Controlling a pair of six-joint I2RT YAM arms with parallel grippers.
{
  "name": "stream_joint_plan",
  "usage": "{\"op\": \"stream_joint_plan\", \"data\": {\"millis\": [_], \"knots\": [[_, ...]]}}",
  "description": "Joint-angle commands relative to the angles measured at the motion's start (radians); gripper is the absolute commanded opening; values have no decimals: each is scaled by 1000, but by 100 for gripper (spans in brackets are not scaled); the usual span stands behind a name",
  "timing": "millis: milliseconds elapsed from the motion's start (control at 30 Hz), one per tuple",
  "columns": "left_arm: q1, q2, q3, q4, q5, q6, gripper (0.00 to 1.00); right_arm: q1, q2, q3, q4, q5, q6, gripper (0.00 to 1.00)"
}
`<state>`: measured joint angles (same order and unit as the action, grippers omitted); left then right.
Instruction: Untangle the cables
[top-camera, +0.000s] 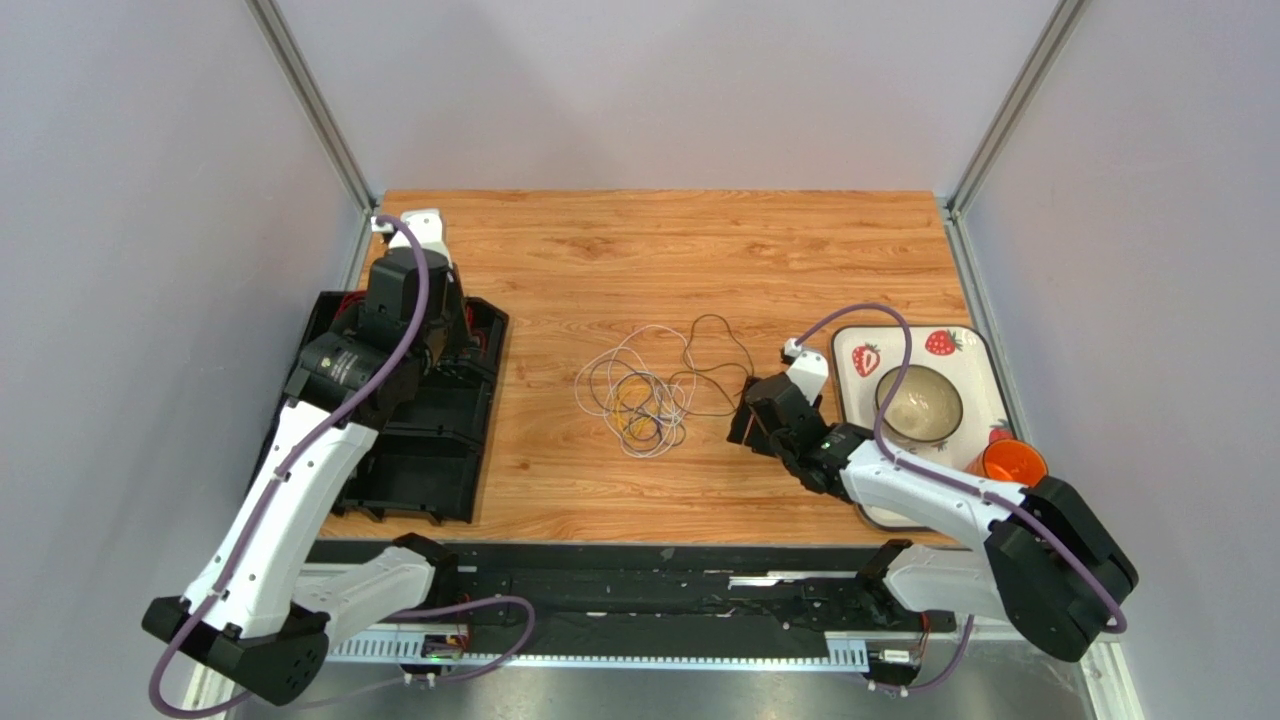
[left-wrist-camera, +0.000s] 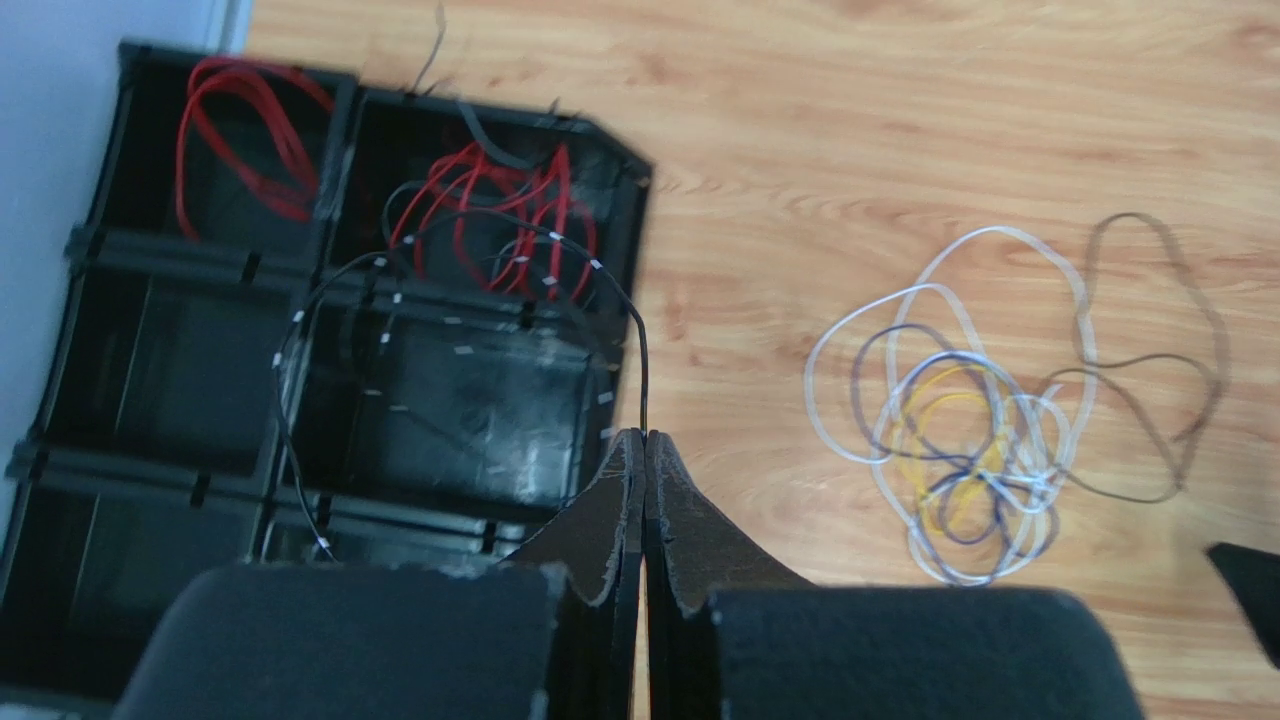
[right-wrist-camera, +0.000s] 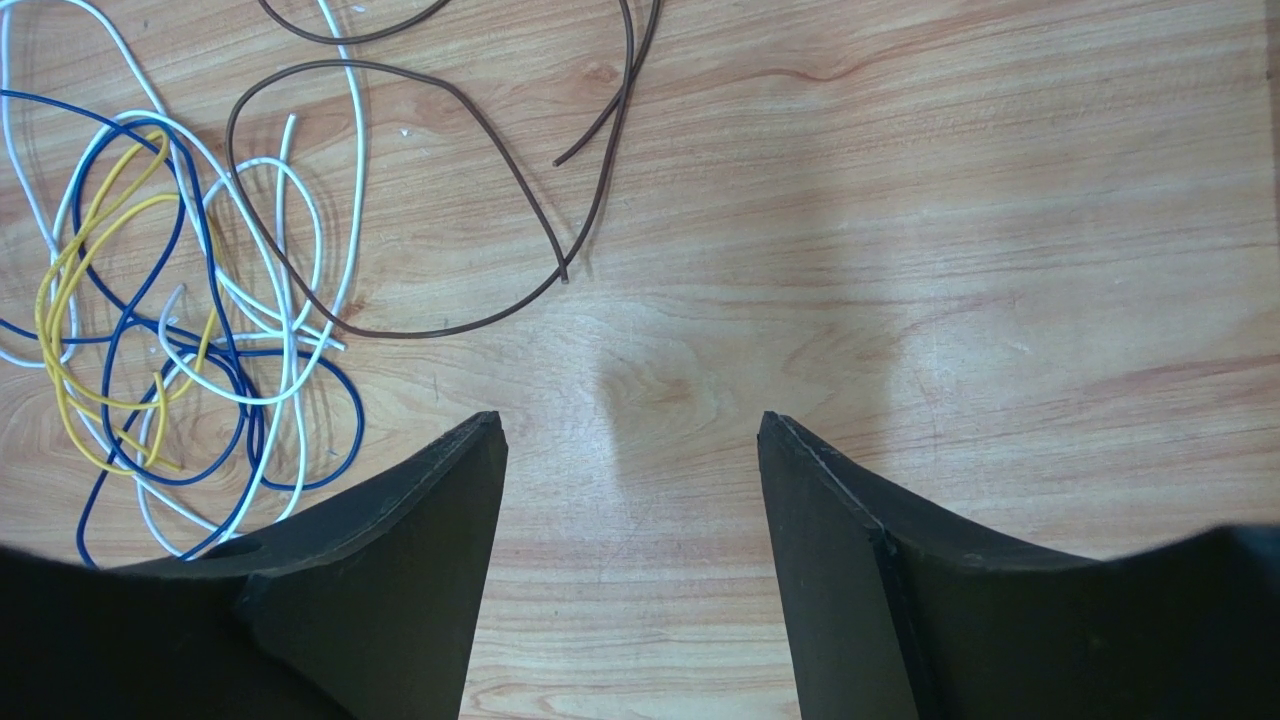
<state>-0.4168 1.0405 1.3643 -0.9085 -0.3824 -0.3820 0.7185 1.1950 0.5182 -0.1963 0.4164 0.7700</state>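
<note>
A loose tangle of thin cables in white, blue and yellow lies mid-table, also in the left wrist view and the right wrist view. A brown cable loops beside it. My left gripper is shut on a thin black cable that arcs back over the black compartment tray. Red cables lie in the tray's far compartments. My right gripper hovers open over bare wood just right of the tangle, holding nothing.
The black compartment tray fills the left side under my left arm. At the right stands a strawberry-print tray with a bowl, and an orange cup beside it. Grey walls close in both sides.
</note>
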Motion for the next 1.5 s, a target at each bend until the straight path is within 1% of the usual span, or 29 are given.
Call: {"op": "stream_joint_plan", "data": {"millis": [0,433,567,600,700,800,1000,1167,1267,1333,1367,1400,1433,1467], "knots": [[39,-33,-102,0,-58,-41,0,-4,2,42,38,2,-9,66],[147,-14,-277,83,-62,-73,0,-2,8,42,41,-8,-15,66],[171,26,-284,68,-79,-110,0,-2,12,45,44,-13,-20,66],[173,48,-275,53,-129,-127,0,-4,15,46,44,-11,-20,66],[190,79,-265,17,-176,-178,0,-2,12,45,44,-14,-21,66],[194,85,-272,46,-161,-198,0,-2,8,40,49,-16,-21,66],[196,107,-272,59,-200,-270,0,-4,3,39,49,-19,-24,66],[196,102,-275,71,-211,-293,0,-2,2,36,54,-22,-26,66],[196,92,-283,115,-196,-267,0,-1,5,39,54,-22,-26,66],[196,96,-280,115,-197,-259,0,-2,3,37,54,-24,-26,66],[197,99,-271,109,-200,-262,4,-2,3,36,55,-24,-28,66],[200,107,-265,97,-197,-282,28,-2,0,36,55,-24,-26,66],[202,105,-261,91,-188,-288,44,-2,3,36,55,-24,-26,66],[202,96,-264,97,-178,-288,66,-2,2,36,57,-25,-28,66]]}}
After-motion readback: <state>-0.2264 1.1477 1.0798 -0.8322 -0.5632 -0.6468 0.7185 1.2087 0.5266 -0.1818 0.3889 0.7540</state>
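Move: The left hand holds one end of the black cable, with its loop hanging. The middle box of the tray's right-hand column lies about 9 cm to its left, 1 cm ahead and some 27 cm below. The box with the red cable is 8 cm farther out than that one, and the tangle on the table lies about 14 cm to the hand's right, level with it. From the right hand the middle box is some 32 cm to the left and 2 cm ahead. Still pinching the black cable, the left hand sinks about 12 cm and swings some 7 cm left over the tray's middle right-hand box, tipping its fingers farther down and turning nearly 30 degrees counter-clockwise. It comes almost to rest there, and only at the very end do the fingers part to roughly a third open, to let the cable go. ##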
